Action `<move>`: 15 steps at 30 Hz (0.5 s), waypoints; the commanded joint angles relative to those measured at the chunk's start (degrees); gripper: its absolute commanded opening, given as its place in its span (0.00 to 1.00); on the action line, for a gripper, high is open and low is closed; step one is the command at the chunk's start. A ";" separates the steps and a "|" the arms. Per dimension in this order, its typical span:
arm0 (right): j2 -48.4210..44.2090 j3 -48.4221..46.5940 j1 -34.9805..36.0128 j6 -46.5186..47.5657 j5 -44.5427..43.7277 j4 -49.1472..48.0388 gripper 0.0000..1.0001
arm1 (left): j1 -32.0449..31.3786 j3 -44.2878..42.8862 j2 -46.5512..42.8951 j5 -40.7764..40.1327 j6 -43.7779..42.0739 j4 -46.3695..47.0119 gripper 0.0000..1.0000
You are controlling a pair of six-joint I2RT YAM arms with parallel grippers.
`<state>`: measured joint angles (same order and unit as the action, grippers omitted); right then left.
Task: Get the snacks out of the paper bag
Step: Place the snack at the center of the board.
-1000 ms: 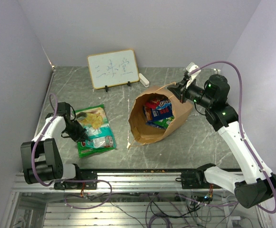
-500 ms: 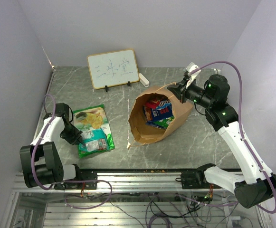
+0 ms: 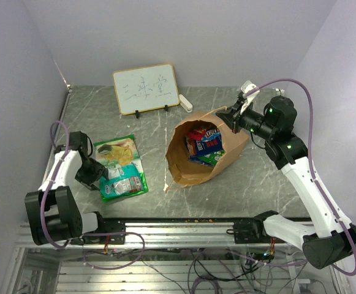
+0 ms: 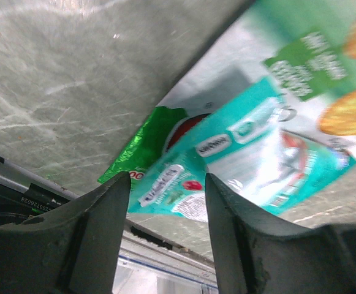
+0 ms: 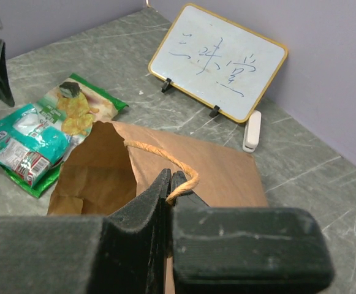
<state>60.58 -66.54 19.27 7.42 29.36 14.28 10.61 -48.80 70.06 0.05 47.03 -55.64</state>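
The brown paper bag [image 3: 227, 146] lies on its side, mouth toward the near edge, with red, blue and green snacks [image 3: 203, 144] inside. My right gripper [image 3: 233, 120] is shut on the bag's twisted handle [image 5: 159, 156], holding the mouth up. On the table at the left, a teal packet [image 3: 124, 184] lies on a larger green chips packet [image 3: 119, 153]. My left gripper [image 3: 98, 179] sits just left of them, open and holding nothing. In the left wrist view, the teal packet [image 4: 239, 153] lies beyond the spread fingers [image 4: 107, 211].
A white framed board [image 3: 145, 89] stands at the back of the table with a white eraser [image 3: 185, 102] beside it. The table's near edge and metal rail [image 3: 184, 223] run just below the packets. A purple wall [image 3: 18, 92] borders the left side.
My left gripper has opened and let go of the teal packet, which now lies on the green packet. The right gripper and bag have not moved.
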 commanded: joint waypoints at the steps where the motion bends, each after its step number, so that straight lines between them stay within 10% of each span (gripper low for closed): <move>1: -1.94 -0.91 0.25 -1.20 0.44 0.98 0.00 | -0.72 -2.73 -5.26 3.78 -1.10 -1.41 0.69; 15: -0.93 -1.24 0.24 -1.09 2.81 0.33 0.00 | -43.09 0.97 -18.48 5.01 -4.07 37.16 0.94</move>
<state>59.51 -66.52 19.27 6.87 31.11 14.90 -23.16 -50.85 54.08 4.16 46.30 -36.25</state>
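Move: The blue packet in the paper bag's mouth lies roughly 38 cm to the left hand's right, 12 cm ahead and about at its height. The teal packet just put down lies some 8 cm to the left hand's right, 2 cm ahead and 6 cm below, on the Chuba chips bag, whose middle is about 9 cm right, 7 cm ahead and 7 cm below. From the right hand the blue packet is about 5 cm left, 3 cm ahead and 25 cm below. Already clear of the teal packet, the empty left hand first rises, then sweeps right over the two laid-out snacks towards the paper bag, ending some 16 cm to the right, 11 cm higher and a little farther forward, with the fingers opening wider. On the way its wrist swings the fingers up from straight down towards forward by about 35 degrees and turns clockwise, while the right hand stays put and keeps its pinch on the paper bag's rim and handle. ##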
